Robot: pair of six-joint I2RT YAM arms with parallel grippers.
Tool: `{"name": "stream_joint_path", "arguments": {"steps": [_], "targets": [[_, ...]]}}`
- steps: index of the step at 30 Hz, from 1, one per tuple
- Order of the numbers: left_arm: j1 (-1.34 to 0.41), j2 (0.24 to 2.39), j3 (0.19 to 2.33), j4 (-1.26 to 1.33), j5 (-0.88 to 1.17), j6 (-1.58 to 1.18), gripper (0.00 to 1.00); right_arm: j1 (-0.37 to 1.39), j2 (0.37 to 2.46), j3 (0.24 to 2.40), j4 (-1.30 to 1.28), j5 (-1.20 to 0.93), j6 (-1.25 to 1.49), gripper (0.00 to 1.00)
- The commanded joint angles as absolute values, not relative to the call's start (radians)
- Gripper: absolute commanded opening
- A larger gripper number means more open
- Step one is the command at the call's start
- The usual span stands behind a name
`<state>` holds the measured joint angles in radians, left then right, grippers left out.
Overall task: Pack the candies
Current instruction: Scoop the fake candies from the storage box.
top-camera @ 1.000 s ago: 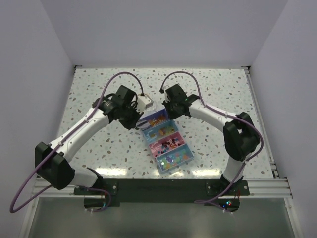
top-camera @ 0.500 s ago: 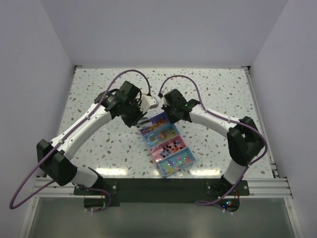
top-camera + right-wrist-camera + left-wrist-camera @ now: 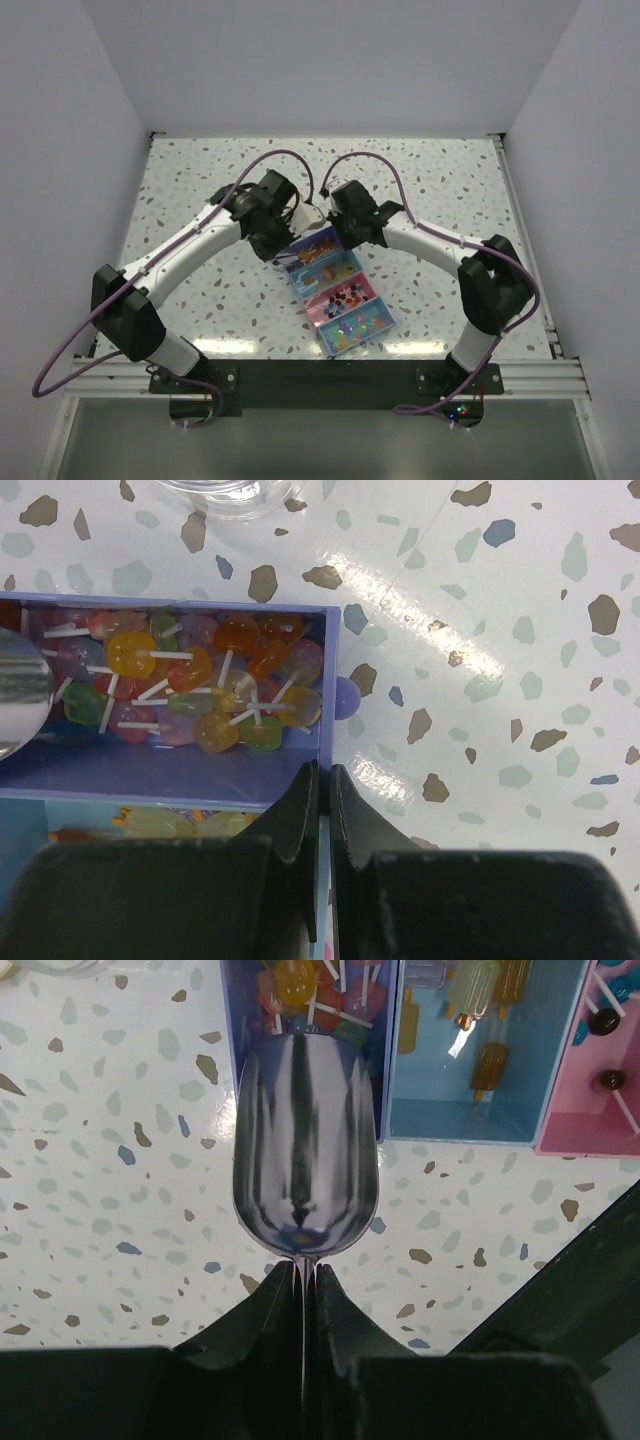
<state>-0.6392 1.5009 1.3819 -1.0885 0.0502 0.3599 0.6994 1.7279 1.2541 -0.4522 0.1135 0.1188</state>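
The candies (image 3: 200, 690) are small lollipop-like sweets in mixed colours, heaped in the far purple compartment of the box (image 3: 340, 292). Amber candies (image 3: 480, 1010) lie in the light-blue compartment and dark ones (image 3: 605, 1022) in the pink one. My left gripper (image 3: 303, 1265) is shut on the thin handle of a metal spoon (image 3: 305, 1150). The spoon's bowl hangs over the purple compartment's edge, and I see no candy in it. My right gripper (image 3: 324, 770) is shut on the box's side wall (image 3: 325, 680). One purple knob sticks out from that wall.
A clear round jar (image 3: 225, 490) stands on the speckled table just beyond the box's far end. Both wrists (image 3: 310, 215) crowd together over that end. The box lies diagonally, its near end (image 3: 352, 332) towards the arm bases.
My left gripper has turned a little, keeping the spoon over the box's far compartment. The box shifted slightly early on. The right gripper kept its hold on the wall.
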Motion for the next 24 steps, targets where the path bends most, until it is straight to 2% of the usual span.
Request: {"name": "stream_joint_path", "arguments": {"steps": [1, 18, 20, 21, 24], "targets": [[-0.652, 1.531, 1.42, -1.115, 0.002, 0.374, 0.0, 0.703, 1.68, 1.266, -0.408, 0.101, 0.101, 0.0], [-0.69, 1.631, 1.517, -1.16, -0.055, 0.357, 0.0, 0.703, 1.677, 1.273, -0.41, 0.084, 0.107, 0.0], [-0.689, 1.608, 1.517, -1.152, -0.064, 0.362, 0.0, 0.703, 1.669, 1.282, -0.426, 0.074, 0.113, 0.08], [-0.689, 1.594, 1.503, -1.131, -0.061, 0.37, 0.0, 0.703, 1.664, 1.285, -0.433, 0.074, 0.115, 0.18], [-0.687, 1.525, 1.462, -1.053, -0.028, 0.4, 0.0, 0.698, 1.635, 1.293, -0.443, 0.054, 0.117, 0.3]]}}
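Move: The lollipop candies in the storage box's purple compartment lie about 10 cm right, 4 cm ahead and some 10 cm below the left hand, which already holds the scoop with its bowl reaching over them. From the right hand, nearly shut at the compartment's right wall, they are roughly 8 cm left, 2 cm ahead and 3 cm below. The blue popsicle compartment is about 6 cm nearer and 3 cm right of those candies; the clear jar is some 7 cm farther out than them. The scoop's lip works in among the lollipop candies as the left hand, keeping its hold on the handle, sinks about 1.5 cm and eases about 1 cm forward and slightly right, tipping the scoop's nose down some 5 degrees; the hand starts to lift at the very end. The right hand stays at the box's right wall, then parts its fingers part-way and loosens its pinch. ##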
